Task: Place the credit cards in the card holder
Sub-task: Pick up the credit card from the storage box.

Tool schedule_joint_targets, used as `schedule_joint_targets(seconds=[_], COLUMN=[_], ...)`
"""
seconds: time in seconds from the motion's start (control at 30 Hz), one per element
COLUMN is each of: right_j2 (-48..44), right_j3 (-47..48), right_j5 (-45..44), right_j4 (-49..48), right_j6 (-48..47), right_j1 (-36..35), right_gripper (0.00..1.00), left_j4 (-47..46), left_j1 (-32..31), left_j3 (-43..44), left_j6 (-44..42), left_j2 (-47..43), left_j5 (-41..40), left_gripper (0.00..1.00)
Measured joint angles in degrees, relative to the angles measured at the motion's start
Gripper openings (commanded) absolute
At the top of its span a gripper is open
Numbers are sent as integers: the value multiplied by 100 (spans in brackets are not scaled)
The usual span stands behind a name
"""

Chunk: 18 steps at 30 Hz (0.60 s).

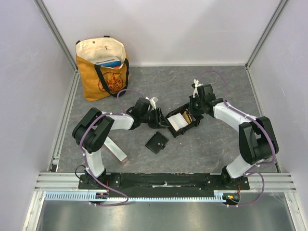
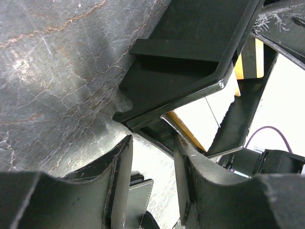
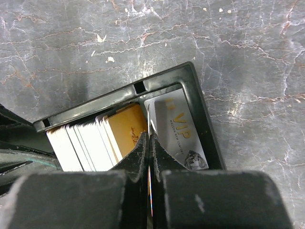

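A black open box of cards lies mid-table between my two grippers. In the right wrist view its wall (image 3: 199, 98) frames one open compartment. The left side holds a row of white cards (image 3: 81, 145) and an orange-gold card (image 3: 126, 131). A grey VIP card (image 3: 178, 129) lies on the right side. My right gripper (image 3: 149, 139) is shut on a thin credit card (image 3: 148, 120), seen edge-on and upright between the orange-gold card and the VIP card. My left gripper (image 2: 152, 143) is open at the box's left corner, nothing between its fingers (image 2: 121, 162).
The flat black card holder lies on the table in front of the box, also under the left gripper. An orange tote bag (image 1: 103, 72) stands at the back left. A pale flat strip (image 1: 115, 150) lies by the left arm.
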<state>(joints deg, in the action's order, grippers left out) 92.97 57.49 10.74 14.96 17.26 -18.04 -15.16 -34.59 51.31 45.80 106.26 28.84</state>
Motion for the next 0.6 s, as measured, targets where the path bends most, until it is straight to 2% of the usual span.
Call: schedule_joint_targets(seconds=[0.17, 0.37, 0.6], right_j2=[-396, -1311, -2260], right_j3=[0, 0, 223], right_j5=[-496, -1478, -2494], right_j4=[138, 214, 1056], right_j6=[-90, -181, -184], right_j1=[-201, -614, -1034], right_gripper=[0, 0, 0], left_j4=[11, 129, 328], left_j1=[-2, -7, -4], left_j3=[90, 468, 879], left_j6=[0, -4, -7], left_j2=[48, 291, 514], left_j5=[37, 61, 35], left_gripper=[45, 45, 45])
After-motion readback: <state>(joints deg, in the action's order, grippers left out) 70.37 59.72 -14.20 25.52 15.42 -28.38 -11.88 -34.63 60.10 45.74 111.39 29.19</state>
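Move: Inside the storage box, the closed right fingers already hold a card. The card holder it is meant for lies about 15 cm back, 16 cm left and 6 cm below that hand; the box's middle is some 3 cm back, 3 cm left and 4 cm down, and the silver VIP card lies 2 cm to the right, 5 cm down. From the left hand, at the box's left end, the box's middle is about 4 cm ahead and 9 cm right. Lifting its pinched card up out of the storage box, the right hand climbs nearly 13 cm, first straight up and then easing back and left by 2 to 3 cm, its fingertips swinging forward some 20 degrees and staying shut. The left hand, still half open with a finger against the box's left end, pushes the box forward and right about 3 cm. ##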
